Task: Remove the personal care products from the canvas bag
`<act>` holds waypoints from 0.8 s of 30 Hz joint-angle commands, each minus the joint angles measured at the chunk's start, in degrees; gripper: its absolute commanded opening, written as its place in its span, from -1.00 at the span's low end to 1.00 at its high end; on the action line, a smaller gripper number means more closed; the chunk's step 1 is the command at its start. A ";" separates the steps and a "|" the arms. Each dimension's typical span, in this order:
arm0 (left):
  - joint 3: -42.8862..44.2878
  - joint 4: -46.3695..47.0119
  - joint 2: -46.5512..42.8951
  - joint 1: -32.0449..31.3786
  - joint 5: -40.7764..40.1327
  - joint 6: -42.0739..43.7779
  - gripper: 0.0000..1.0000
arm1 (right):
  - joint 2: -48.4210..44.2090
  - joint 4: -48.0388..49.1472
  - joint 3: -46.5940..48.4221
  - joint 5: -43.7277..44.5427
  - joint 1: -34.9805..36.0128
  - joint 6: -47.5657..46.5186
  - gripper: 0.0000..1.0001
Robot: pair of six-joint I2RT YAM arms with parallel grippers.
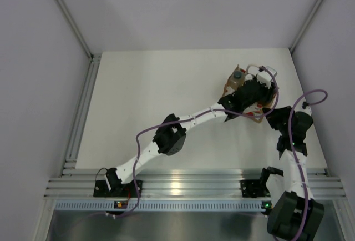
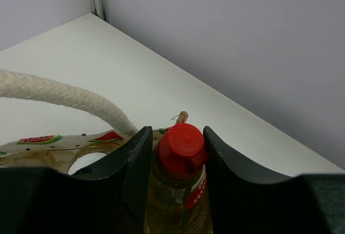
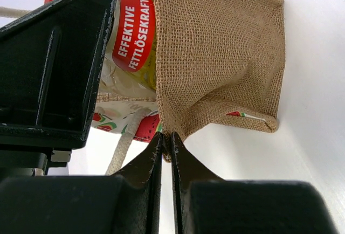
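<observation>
The canvas bag (image 1: 231, 87) stands at the far right of the table, its burlap side (image 3: 215, 56) toward the right wrist camera. My left gripper (image 2: 177, 130) reaches into the bag's mouth and is shut on the yellow bottle with the red cap (image 2: 180, 148), one finger on each side of its neck. The bottle's red label (image 3: 135, 32) shows over the bag's rim. My right gripper (image 3: 166, 136) is shut on the bag's burlap edge. A dark grey cap (image 1: 238, 76) shows at the bag's left end. The amber bottles are mostly hidden.
A cream rope handle (image 2: 59, 96) arches beside my left fingers. The enclosure's right wall (image 1: 327, 69) and back wall (image 2: 242, 45) stand close behind the bag. The left gripper's black body (image 3: 54, 67) fills the upper left of the right wrist view. White tabletop (image 1: 155, 91) lies to the left.
</observation>
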 commanded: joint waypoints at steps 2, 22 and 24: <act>2.02 1.51 -3.87 -2.80 -0.35 1.14 -1.00 | -0.67 -6.82 0.20 3.32 -1.55 -0.44 -0.96; 2.20 5.55 -9.32 -3.94 -0.18 0.70 -1.00 | 1.70 -6.82 2.13 5.43 -1.55 0.18 -0.45; 2.20 5.55 -9.77 -4.20 -0.18 0.79 -1.00 | 2.48 -6.64 2.13 5.61 -1.55 0.00 -0.39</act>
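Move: The left hand already grips the red-capped bottle at its cap; the bottle's middle is roughly 10 cm below it. The nearer white-capped bottle stands about 5 cm left and 3 cm ahead of that hand, and the black-capped one about 13 cm left and 6 cm ahead. The right hand has the bag's canvas edge pinched at its fingertips, the red-capped bottle some 7 cm ahead, 2 cm right and 3 cm below. Easing its pinch on the canvas edge, the right hand opens its fingers to a bit over a quarter, staying nearly in place beside the bag: a drift of about half a centimetre to its right and a slight clockwise turn. Meanwhile the left hand keeps its grip on the red cap and draws slowly back, about 1 cm, while rising about half as much. ##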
